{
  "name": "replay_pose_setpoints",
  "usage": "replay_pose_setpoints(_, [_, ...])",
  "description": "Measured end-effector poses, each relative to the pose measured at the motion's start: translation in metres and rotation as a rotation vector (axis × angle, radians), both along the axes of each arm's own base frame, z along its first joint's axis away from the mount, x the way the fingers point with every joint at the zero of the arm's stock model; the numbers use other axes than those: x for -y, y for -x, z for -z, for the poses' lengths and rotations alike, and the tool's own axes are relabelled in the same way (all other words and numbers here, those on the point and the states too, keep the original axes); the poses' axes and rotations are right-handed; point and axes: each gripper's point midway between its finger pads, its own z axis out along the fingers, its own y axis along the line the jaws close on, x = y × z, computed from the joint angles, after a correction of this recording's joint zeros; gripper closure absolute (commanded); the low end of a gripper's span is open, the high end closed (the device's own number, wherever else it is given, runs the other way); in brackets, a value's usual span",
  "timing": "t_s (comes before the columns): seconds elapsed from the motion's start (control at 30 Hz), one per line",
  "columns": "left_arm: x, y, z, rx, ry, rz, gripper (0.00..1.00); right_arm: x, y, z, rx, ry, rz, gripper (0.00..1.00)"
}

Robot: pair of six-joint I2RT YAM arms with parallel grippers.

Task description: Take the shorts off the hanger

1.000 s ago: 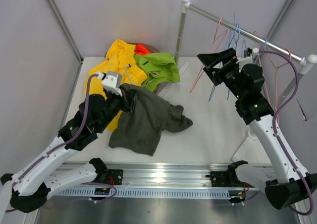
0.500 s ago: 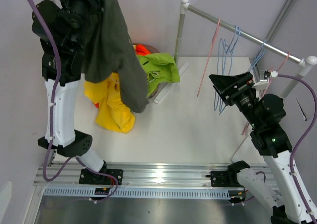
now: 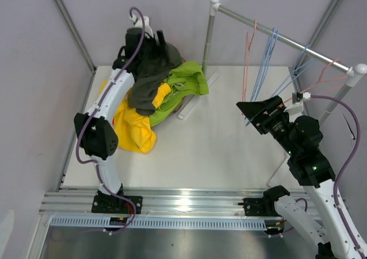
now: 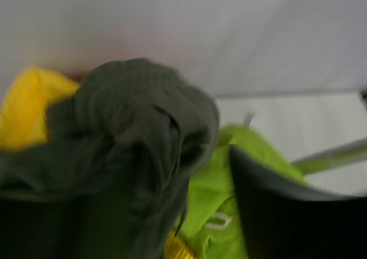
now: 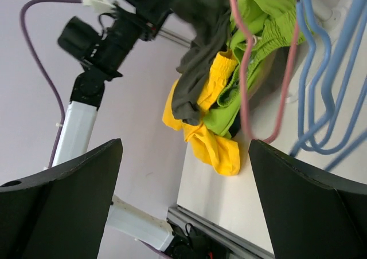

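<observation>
The dark olive-grey shorts (image 3: 148, 78) lie crumpled on a pile at the back left, over the yellow shorts (image 3: 135, 128) and beside the lime green shorts (image 3: 184, 80). My left gripper (image 3: 155, 41) hovers just above the pile. In the left wrist view its jaws (image 4: 172, 213) stand apart. The olive-grey shorts (image 4: 126, 133) bunch against the left side and hide that finger. Green cloth (image 4: 218, 201) shows in the gap. My right gripper (image 3: 252, 111) is open and empty below the hangers (image 3: 247, 64), which hang bare on the rail. Its wrist view looks between its fingers (image 5: 183, 173) at the pile.
A metal rail (image 3: 287, 41) on two white-capped posts crosses the back right. It carries several bare pink and blue wire hangers (image 5: 321, 98). Grey walls close in the table (image 3: 218, 150) on the left, back and right. The arms' base rail runs along the near edge.
My left arm swung the olive-grey shorts up high, then down onto the pile at the back left, and its jaws opened. My right arm drew back a little from the hangers.
</observation>
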Motion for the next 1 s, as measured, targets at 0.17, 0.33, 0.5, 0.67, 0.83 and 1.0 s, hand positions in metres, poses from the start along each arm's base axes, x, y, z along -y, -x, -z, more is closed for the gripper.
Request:
replay_pose_setpoints(0.17, [0.001,0.027,0.081,-0.196,-0.035,-0.001,0.01,-0.008,-0.004,0.018,-0.043,0.017,-0.025,0.01])
replay_pose_setpoints(0.33, [-0.015,0.094,-0.002,-0.041,-0.037,-0.031,0.01,-0.009,-0.002,0.022,-0.047,0.041,-0.026,0.01])
replay_pose_setpoints(0.5, [-0.05,0.218,-0.141,0.319,0.069,-0.025,0.01,-0.005,0.003,0.014,-0.001,0.121,-0.031,0.01])
replay_pose_setpoints(0.67, [-0.088,0.32,-0.159,0.476,0.129,-0.034,0.01,0.002,0.015,-0.005,0.094,0.231,-0.029,0.01])
replay_pose_setpoints(0.83, [-0.096,0.333,-0.056,0.303,0.07,-0.048,0.01,0.014,0.038,-0.014,0.201,0.317,-0.047,0.01])
replay_pose_setpoints(1.0, [-0.099,0.342,0.043,0.079,-0.005,-0.05,0.01,0.035,0.07,-0.016,0.313,0.337,-0.016,0.01])
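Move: The dark green shorts are bunched at the left hand's half-open fingers; their middle lies about 12 cm below, roughly 4 cm back and 3 cm to the left. The light green shorts lie some 7 cm back, 9 cm right and 18 cm below that hand, the yellow shorts about 17 cm back, 9 cm left and 22 cm down. From the empty right hand the dark green shorts lie about 28 cm ahead, 33 cm left and 15 cm below. The dark green shorts come free onto the pile as the left fingers, already parting, spread wide and the hand dips about 8 cm. That hand then draws back some 34 cm and 10 cm left, arching up over the yellow shorts before sinking again. The open right hand eases back about 7 cm and 4 cm right, away from the hangers, tipping up and rolling its left side down. ##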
